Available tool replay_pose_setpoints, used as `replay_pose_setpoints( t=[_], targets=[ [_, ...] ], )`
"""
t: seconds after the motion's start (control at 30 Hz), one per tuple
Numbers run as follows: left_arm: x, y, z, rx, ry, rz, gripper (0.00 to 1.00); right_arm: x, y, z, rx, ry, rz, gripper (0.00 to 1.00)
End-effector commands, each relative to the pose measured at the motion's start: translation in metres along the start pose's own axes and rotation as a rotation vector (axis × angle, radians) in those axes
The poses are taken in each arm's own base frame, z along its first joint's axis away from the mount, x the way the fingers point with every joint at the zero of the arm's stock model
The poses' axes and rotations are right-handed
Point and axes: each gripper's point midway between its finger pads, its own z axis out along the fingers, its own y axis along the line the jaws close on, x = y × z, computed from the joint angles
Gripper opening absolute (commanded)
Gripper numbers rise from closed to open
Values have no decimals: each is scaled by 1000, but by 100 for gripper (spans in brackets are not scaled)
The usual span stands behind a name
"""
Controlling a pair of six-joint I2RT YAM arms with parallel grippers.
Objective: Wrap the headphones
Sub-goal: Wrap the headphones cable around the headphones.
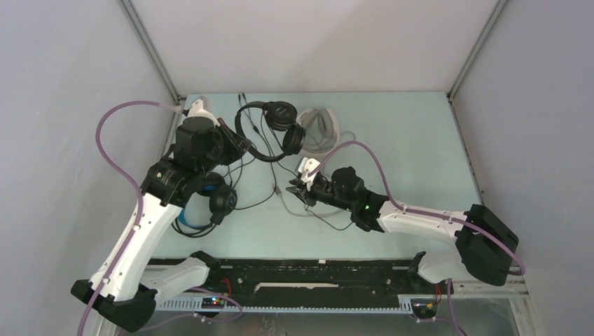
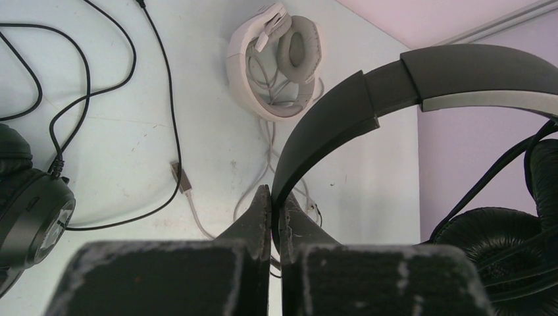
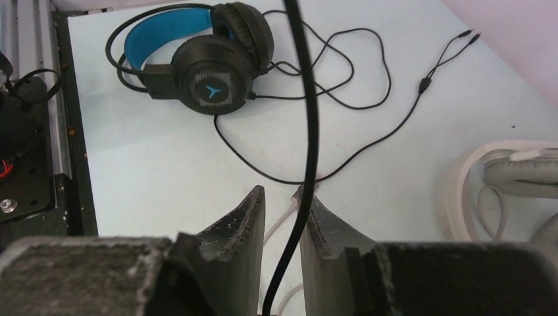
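My left gripper is shut on the headband of the all-black headphones, lifting it at the back left. One of its black ear cups hangs at the right. My right gripper stands slightly open near the table's middle. A thin black cable runs down through the gap, lying against the right finger and not clamped. The blue-banded headphones lie flat under the left arm. The white-grey headphones rest at the back, their cable coiled inside.
Loose black cables loop over the table between the headphones. A pale cable with a USB plug lies near the middle. A small splitter on a black cable lies farther out. A black rail lines the near edge, and walls enclose the table.
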Motion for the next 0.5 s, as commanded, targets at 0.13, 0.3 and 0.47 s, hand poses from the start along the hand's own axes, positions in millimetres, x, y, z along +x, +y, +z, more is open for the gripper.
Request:
replay_pose_setpoints(
  t=[0.13, 0.3, 0.47],
  targets=[
    [-31, -24, -23, 87, -89, -30, 0, 18, 13, 3, -61, -66, 53, 28],
    [-34, -25, -27, 90, -94, -21, 0, 46, 15, 3, -51, -54, 94, 28],
    [-35, -28, -31, 111, -90, -16, 0, 68, 19, 5, -61, -26, 108, 27]
  ],
)
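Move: The headphones cable already passes between the right hand's part-open fingers; the stretch it sinks towards lies roughly 8 cm below and about 1 cm back. From this hand, the held headphones are about 13 cm ahead, 5 cm left and 12 cm higher; the grey plug is some 6 cm ahead, 6 cm left and 16 cm below. The left hand has that cable stretch about 11 cm back, 14 cm right and 21 cm below. Downward, at a quickening pace, the right hand sinks about 8 cm towards the table and eases back 1 or 2 cm, away from the headphones. Its fingers stay partly open around the loose cable while the wrist tilts a little under 10 degrees. The left hand keeps its pinch on the headband, holding the headphones up almost still. ##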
